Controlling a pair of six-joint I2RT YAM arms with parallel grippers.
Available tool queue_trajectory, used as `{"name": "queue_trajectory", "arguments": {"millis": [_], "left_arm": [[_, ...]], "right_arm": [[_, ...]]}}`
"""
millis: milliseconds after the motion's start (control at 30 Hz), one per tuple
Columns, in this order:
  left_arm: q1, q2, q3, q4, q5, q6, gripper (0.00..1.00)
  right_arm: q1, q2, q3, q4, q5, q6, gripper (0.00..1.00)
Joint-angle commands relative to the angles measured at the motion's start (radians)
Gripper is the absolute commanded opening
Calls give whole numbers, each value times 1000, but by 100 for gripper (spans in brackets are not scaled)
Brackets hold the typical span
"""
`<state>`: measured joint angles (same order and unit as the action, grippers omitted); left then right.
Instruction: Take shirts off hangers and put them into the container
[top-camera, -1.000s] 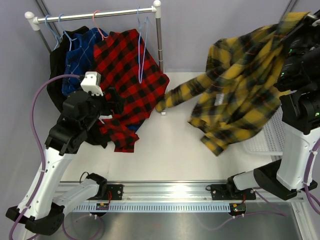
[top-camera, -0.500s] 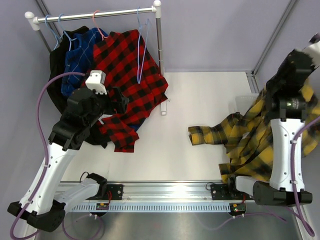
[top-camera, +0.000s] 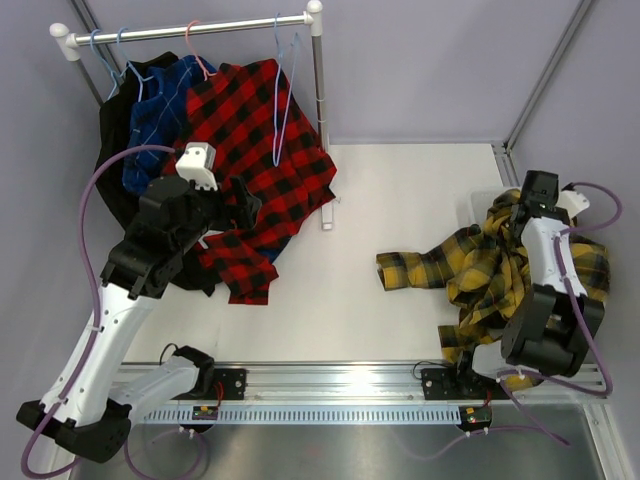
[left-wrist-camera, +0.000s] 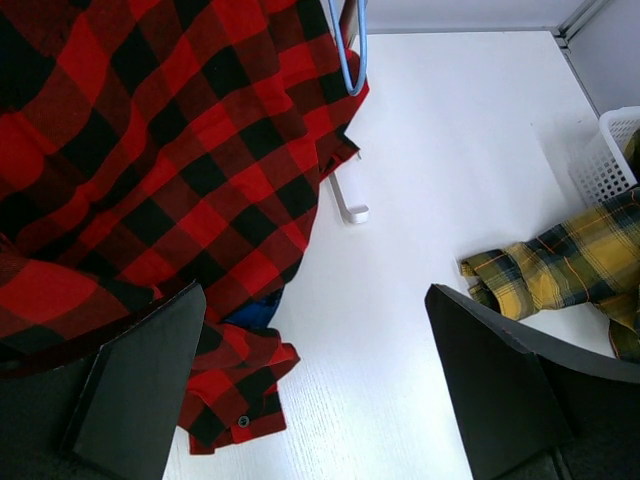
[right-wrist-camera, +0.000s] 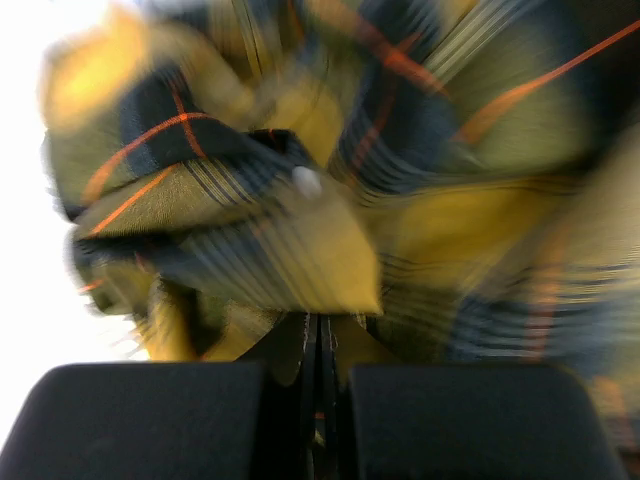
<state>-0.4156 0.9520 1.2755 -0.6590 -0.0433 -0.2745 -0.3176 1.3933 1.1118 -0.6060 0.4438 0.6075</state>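
Observation:
The yellow-and-black plaid shirt (top-camera: 490, 268) lies heaped over the container (top-camera: 479, 206) at the right, with one sleeve trailing left across the table. My right gripper (top-camera: 520, 218) is down in that heap; the blurred right wrist view has it (right-wrist-camera: 318, 330) shut on a fold of the yellow shirt (right-wrist-camera: 290, 250). A red-and-black plaid shirt (top-camera: 255, 150), a blue one (top-camera: 155, 125) and a black one (top-camera: 112, 160) hang on thin hangers (top-camera: 285, 100) from the rail. My left gripper (top-camera: 243, 206) hovers open beside the red shirt (left-wrist-camera: 150, 160), with nothing between its fingers (left-wrist-camera: 315, 300).
The silver rail (top-camera: 190, 30) crosses the back left, and its post ends in a white foot (top-camera: 326, 222) on the table. A light blue hanger (left-wrist-camera: 355, 60) hangs over the red shirt. A corner of the white basket (left-wrist-camera: 612, 150) shows in the left wrist view.
My right arm has come down from high at the right, and the yellow shirt has dropped from mid-air into a heap over the basket. The left arm has barely moved.

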Motion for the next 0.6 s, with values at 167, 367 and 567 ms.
{"name": "queue_trajectory", "arguments": {"millis": [167,367,567], "left_arm": [[5,-12,-8,27,17,-6,99],[5,-4,7,27,28,-6,99],[5,10,18,27,36,-6,99]], "right_arm": [[-14,96,95,-100,-70,63,21],[12,-92,204,-78,-105,-109,81],[337,-137,230,-104,-74,-235,92]]}}
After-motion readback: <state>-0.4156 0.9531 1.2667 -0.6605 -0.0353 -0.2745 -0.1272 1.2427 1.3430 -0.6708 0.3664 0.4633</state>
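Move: The container, where the held yellow shirt is headed, has its middle about 2 cm back, 4 cm left and 10 cm below the right hand. One sleeve of the yellow shirt trails on the table about 33 cm to the hand's left and 8 cm back, and the lower end of the shirt spreads about 23 cm back and 18 cm left. From the left hand the container lies some 55 cm to the right, 2 cm ahead and 29 cm lower. Still pinching the yellow shirt, the right hand carries it about 6 cm further down towards the container, tipping a bit more downward, then lets go as the fingers spread wide near the bottom. From there it climbs away some 20 cm, drawing left by roughly 6 cm and a little forward late on, the wrist levelling and swinging counter-clockwise about 20 degrees. ##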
